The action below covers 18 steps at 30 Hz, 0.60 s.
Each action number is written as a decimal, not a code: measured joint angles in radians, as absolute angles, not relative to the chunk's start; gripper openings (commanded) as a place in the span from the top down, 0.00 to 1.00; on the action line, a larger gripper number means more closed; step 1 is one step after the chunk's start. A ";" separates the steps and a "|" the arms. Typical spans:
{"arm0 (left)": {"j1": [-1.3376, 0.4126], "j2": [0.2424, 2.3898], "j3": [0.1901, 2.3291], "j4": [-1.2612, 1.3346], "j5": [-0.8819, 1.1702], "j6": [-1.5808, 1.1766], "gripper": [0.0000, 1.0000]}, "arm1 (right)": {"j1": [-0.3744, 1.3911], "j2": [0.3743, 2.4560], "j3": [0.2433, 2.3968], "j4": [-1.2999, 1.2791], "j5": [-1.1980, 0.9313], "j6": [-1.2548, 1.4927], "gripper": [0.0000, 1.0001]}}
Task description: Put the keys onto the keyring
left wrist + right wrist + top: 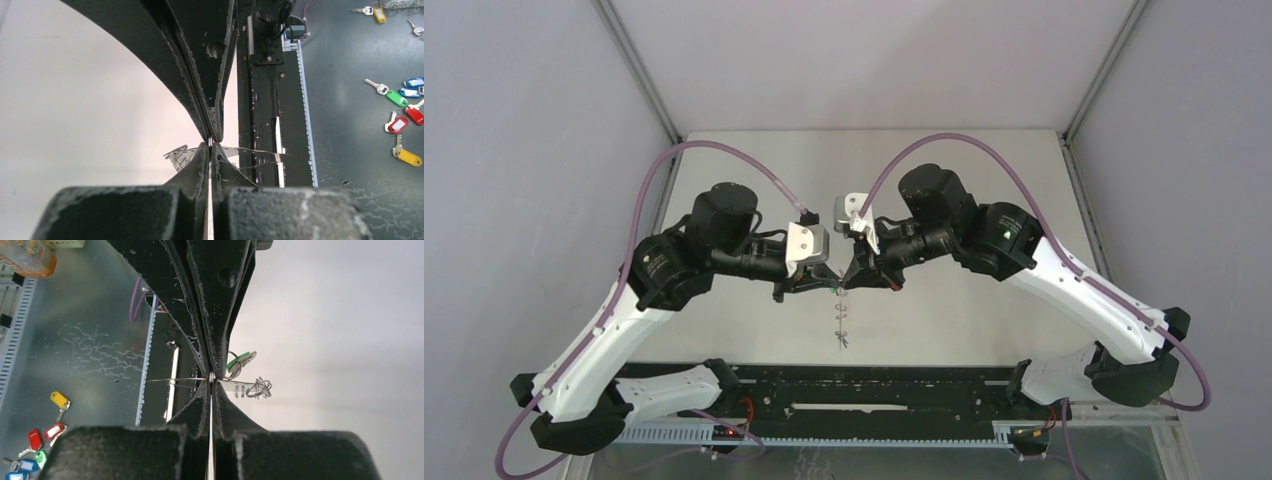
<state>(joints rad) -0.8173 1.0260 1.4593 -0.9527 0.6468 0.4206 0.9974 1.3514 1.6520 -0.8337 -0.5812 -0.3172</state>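
Note:
My two grippers meet tip to tip above the middle of the table. The keyring (842, 318) hangs below them, seen edge-on as a thin band with small wire loops (257, 388). My left gripper (210, 145) is shut on the keyring's rim (182, 155), and the right arm's fingers (200, 75) come down opposite it. My right gripper (211, 381) is shut on the same bit of rim, a coil of wire showing between its tips. A key with a green head (241, 362) hangs from a small loop just beside the right fingers.
A black rail (265, 100) runs along the table's near edge. Beyond it, on a dark lower surface, lie several loose keys with coloured tags (400, 100), also seen as a cluster (42, 432) in the right wrist view. An orange box (25, 260) sits there too.

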 measured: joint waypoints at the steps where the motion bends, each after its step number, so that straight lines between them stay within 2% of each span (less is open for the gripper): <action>1: -0.817 1.026 1.461 -0.953 0.647 0.421 1.00 | 0.997 1.357 1.662 -0.842 -0.583 -0.318 1.00; 3: -0.817 1.026 1.463 -0.954 0.646 0.424 0.96 | 0.997 1.367 1.678 -0.856 -0.586 -0.322 1.00; 5: -0.817 1.026 1.463 -0.958 0.641 0.427 0.76 | 0.997 1.370 1.679 -0.857 -0.585 -0.325 1.00; 8: -0.818 1.025 1.463 -0.961 0.638 0.435 0.61 | 0.984 1.362 1.658 -0.815 -0.586 -0.307 1.00; 12: -0.819 1.025 1.473 -0.968 0.627 0.448 0.58 | 0.923 1.260 1.477 -0.620 -0.629 -0.224 1.00; 18: -0.821 1.003 1.520 -0.979 0.619 0.480 0.57 | 0.854 1.074 1.193 -0.223 -0.682 -0.035 1.00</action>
<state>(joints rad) -0.8207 1.0027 1.5196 -0.9791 0.6193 0.4805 0.8539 1.0740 1.1927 -0.2230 -0.6819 -0.0353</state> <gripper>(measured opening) 0.426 0.006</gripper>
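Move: The two shut fingertips meet at the small split ring on the keyring, which sits practically at both hand points, within about 1 cm. The grey perforated plate hangs below them, its middle some 6 cm lower and about 1 cm back. The green-tagged key hangs about 3 cm below the fingertips and 1 cm ahead, roughly 1 cm left of the left hand point and 2 cm left of the right. The left fingers let go of the keyring, opening to a bit under half their range, then rise about 2 cm. The right hand keeps its pinch on the small ring and carries the keyring about 2 cm forward, then to the right and up by about 2 cm each, away from the left hand, its fingertips tilting up some 20 degrees. ##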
